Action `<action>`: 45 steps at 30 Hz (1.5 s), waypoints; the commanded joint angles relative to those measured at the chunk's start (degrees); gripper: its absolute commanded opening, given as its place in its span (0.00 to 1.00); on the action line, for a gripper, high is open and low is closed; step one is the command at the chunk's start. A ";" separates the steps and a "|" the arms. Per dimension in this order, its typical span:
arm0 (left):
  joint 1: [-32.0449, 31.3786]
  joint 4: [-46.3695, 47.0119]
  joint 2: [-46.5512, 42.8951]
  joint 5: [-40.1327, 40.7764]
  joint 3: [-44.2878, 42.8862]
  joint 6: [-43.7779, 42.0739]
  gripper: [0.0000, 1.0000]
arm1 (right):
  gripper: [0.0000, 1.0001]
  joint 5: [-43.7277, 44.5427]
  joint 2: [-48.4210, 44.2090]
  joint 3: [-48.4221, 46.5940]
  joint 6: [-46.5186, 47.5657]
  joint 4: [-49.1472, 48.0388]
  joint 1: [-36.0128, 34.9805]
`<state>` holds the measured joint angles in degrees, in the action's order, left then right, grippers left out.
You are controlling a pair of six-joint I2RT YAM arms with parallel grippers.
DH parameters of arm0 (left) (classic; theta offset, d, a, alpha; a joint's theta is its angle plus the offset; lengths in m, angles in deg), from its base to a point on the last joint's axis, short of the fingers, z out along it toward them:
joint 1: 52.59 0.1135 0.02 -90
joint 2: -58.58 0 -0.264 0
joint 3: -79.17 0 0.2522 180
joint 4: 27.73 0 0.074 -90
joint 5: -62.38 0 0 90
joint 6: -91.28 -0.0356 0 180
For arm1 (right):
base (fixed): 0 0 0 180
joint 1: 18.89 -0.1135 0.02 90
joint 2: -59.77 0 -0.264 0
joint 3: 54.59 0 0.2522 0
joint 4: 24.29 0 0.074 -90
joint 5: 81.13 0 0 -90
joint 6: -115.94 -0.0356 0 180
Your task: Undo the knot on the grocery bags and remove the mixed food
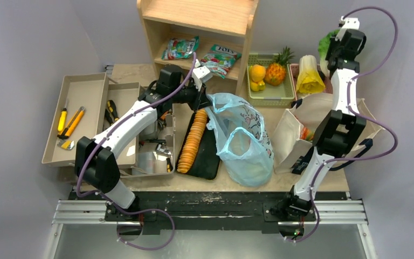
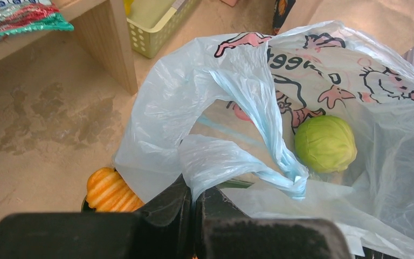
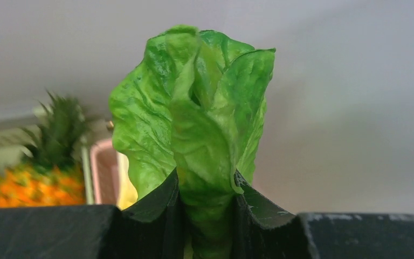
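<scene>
The light-blue plastic bag (image 1: 242, 140) with pink prints lies open at mid-table. My left gripper (image 2: 198, 191) is shut on a twisted strip of the bag's rim (image 2: 221, 159), at the bag's far left corner (image 1: 204, 96). A round green cabbage (image 2: 325, 143) rests inside the bag. The cream canvas tote (image 1: 310, 110) stands to the right. High above the tote's far side, my right gripper (image 3: 207, 189) is shut on the stem of a leafy green cabbage (image 3: 194, 118), whose leaves (image 1: 326, 40) show beside the gripper.
A green basket (image 1: 272, 101) holds a pineapple (image 1: 276, 70) and oranges (image 1: 257, 73). A pale yellow cabbage (image 1: 309, 75) lies right of it. A black tray (image 1: 207, 162) carries a row of crackers (image 1: 193, 140). The wooden shelf (image 1: 194, 16) holds snack packets (image 1: 180, 47). Tool trays (image 1: 81, 108) sit left.
</scene>
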<state>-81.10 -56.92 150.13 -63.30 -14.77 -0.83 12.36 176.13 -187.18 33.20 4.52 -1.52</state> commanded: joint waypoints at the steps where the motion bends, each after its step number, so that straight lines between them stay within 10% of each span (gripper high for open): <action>1: 0.53 2.57 -2.71 -0.36 0.98 -0.07 0.00 | 0.00 -2.08 -4.18 1.33 7.64 -6.33 -1.61; 16: 1.75 4.44 -1.33 -1.77 0.44 0.55 0.00 | 0.00 24.26 -3.24 14.28 18.34 -20.99 -5.25; 29: 2.01 4.43 -2.42 -1.83 2.03 0.63 0.00 | 0.11 14.79 9.14 5.75 15.58 -18.22 -3.23; 32: 2.14 4.39 -3.00 -1.44 2.68 0.65 0.00 | 0.23 14.83 10.74 2.38 14.35 -15.22 -3.16; 39: 2.23 4.84 -3.06 -1.20 2.95 0.89 0.00 | 0.90 12.52 3.26 6.41 12.13 -10.06 -3.23; 45: 2.16 5.05 -2.08 -2.09 2.08 0.89 0.00 | 0.99 3.97 -7.85 14.30 8.82 -7.50 -3.34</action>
<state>-79.22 -54.38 149.62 -64.06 -11.80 -0.77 23.88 177.87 -176.80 45.55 -4.05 -4.52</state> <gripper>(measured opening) 0.003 0.984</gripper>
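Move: The right gripper already carries the lettuce high over the back right corner; the pink basket's middle lies about 5 cm to its left, level with it fore and aft, and some 27 cm below. The yellow vegetable in that basket is roughly 8 cm left of the gripper, the pineapple 21 cm left and 2 cm ahead; the cloth tote sits some 17 cm back and 2 cm left. From the left gripper the basket is about 45 cm right, 22 cm ahead. Lower the right gripper about 13 cm towards the pink basket, swaying left and then right by a few centimetres while the wrist rolls its left side down some 20 degrees, and push a little forward at the end. Open the fingers wide to let go of the lettuce beside the yellow vegetable, then draw up and slightly back. Keep the left fingers shut on the plastic bag's rim, almost still. ##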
